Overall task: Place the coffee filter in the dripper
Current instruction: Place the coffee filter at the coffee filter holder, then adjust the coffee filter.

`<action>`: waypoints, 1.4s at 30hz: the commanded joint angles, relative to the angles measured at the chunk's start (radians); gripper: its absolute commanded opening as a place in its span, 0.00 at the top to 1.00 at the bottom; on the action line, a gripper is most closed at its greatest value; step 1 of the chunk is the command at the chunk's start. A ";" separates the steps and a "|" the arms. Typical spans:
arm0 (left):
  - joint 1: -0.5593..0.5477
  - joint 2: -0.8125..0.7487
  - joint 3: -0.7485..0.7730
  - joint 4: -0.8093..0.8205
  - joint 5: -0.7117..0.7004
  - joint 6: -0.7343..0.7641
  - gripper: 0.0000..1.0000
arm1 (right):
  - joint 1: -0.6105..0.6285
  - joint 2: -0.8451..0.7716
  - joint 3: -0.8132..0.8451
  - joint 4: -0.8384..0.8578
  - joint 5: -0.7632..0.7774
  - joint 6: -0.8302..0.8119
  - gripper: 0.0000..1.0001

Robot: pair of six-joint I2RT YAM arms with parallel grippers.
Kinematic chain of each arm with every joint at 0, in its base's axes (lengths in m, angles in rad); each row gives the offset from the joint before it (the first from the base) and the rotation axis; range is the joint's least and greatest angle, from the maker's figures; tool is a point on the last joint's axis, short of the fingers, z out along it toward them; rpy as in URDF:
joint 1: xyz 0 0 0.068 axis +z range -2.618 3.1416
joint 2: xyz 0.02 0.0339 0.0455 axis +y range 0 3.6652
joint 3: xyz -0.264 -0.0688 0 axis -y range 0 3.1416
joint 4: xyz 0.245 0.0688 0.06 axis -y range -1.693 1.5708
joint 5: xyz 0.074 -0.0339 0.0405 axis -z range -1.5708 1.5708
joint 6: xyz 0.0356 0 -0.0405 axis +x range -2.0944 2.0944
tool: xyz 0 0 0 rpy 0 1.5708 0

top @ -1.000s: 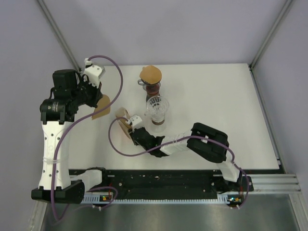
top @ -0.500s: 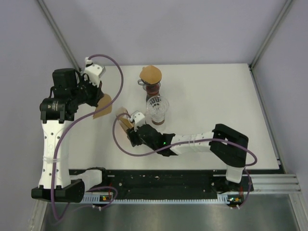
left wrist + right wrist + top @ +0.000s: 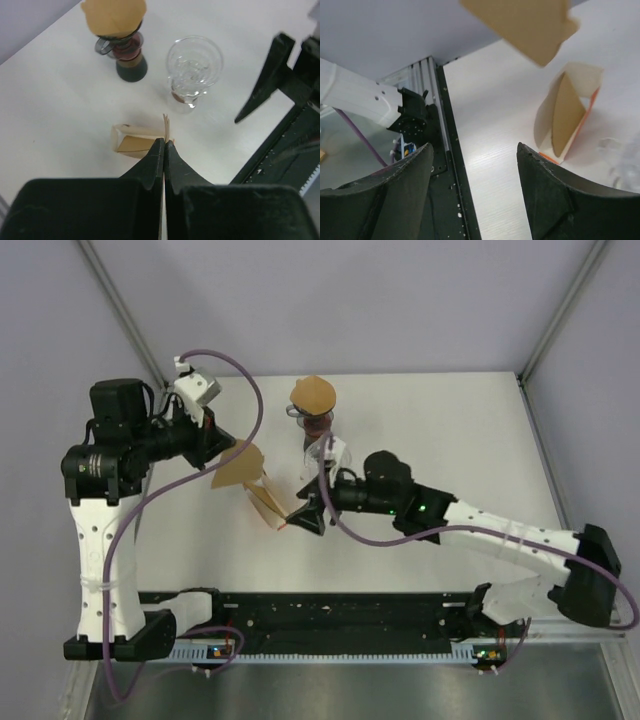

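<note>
A brown coffee filter [image 3: 240, 468] hangs above the table with my left gripper [image 3: 215, 448] shut on its edge. In the left wrist view the fingertips [image 3: 164, 142] pinch the thin filter [image 3: 165, 124] edge-on. The empty glass dripper [image 3: 194, 65] stands to the right of it, partly hidden behind my right arm in the top view [image 3: 328, 452]. My right gripper [image 3: 305, 518] is open and holds nothing, just right of the filter box [image 3: 266, 502]. From the right wrist view [image 3: 475, 150] the held filter [image 3: 520, 25] floats above.
A second dripper with a filter in it [image 3: 313, 396] sits on a dark server at the back. The open cardboard filter box [image 3: 567, 117] holds more filters. The black rail [image 3: 350, 615] runs along the near table edge.
My right gripper has opened and risen up from the filter box. My left arm has carried the filter right, toward the middle.
</note>
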 commanded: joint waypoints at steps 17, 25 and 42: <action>-0.006 -0.001 0.221 -0.398 0.742 0.255 1.00 | -0.190 -0.363 0.075 -0.282 -0.271 -0.200 0.42; -0.006 -0.024 0.201 -0.398 0.791 0.253 1.00 | -0.192 -0.328 0.131 -0.207 -0.316 -0.178 0.52; -0.011 -0.010 0.207 -0.398 0.794 0.253 1.00 | -0.190 -0.220 0.233 -0.197 -0.357 -0.200 0.66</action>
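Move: The left hand keeps a coffee filter pinched, its middle about 2 cm ahead, 4 right and 6 below. The empty, open right hand has that filter some 14 cm ahead, 14 left and 1 above. From the right hand, the filter pack stands roughly 13 cm ahead, 9 left and 20 below; the empty glass dripper is about 23 ahead, 7 right and 14 below. The filter's free corner is brought to the right hand's fingertips, with no clear grip by them. The left hand, still pinching, draws back about 12 cm, up 9 and right 7, swinging its fingers some 40 degrees clockwise towards the right gripper; the right hand goes right and up, dips slightly, then climbs and edges back left as its fingers close from about two thirds to one third open. ##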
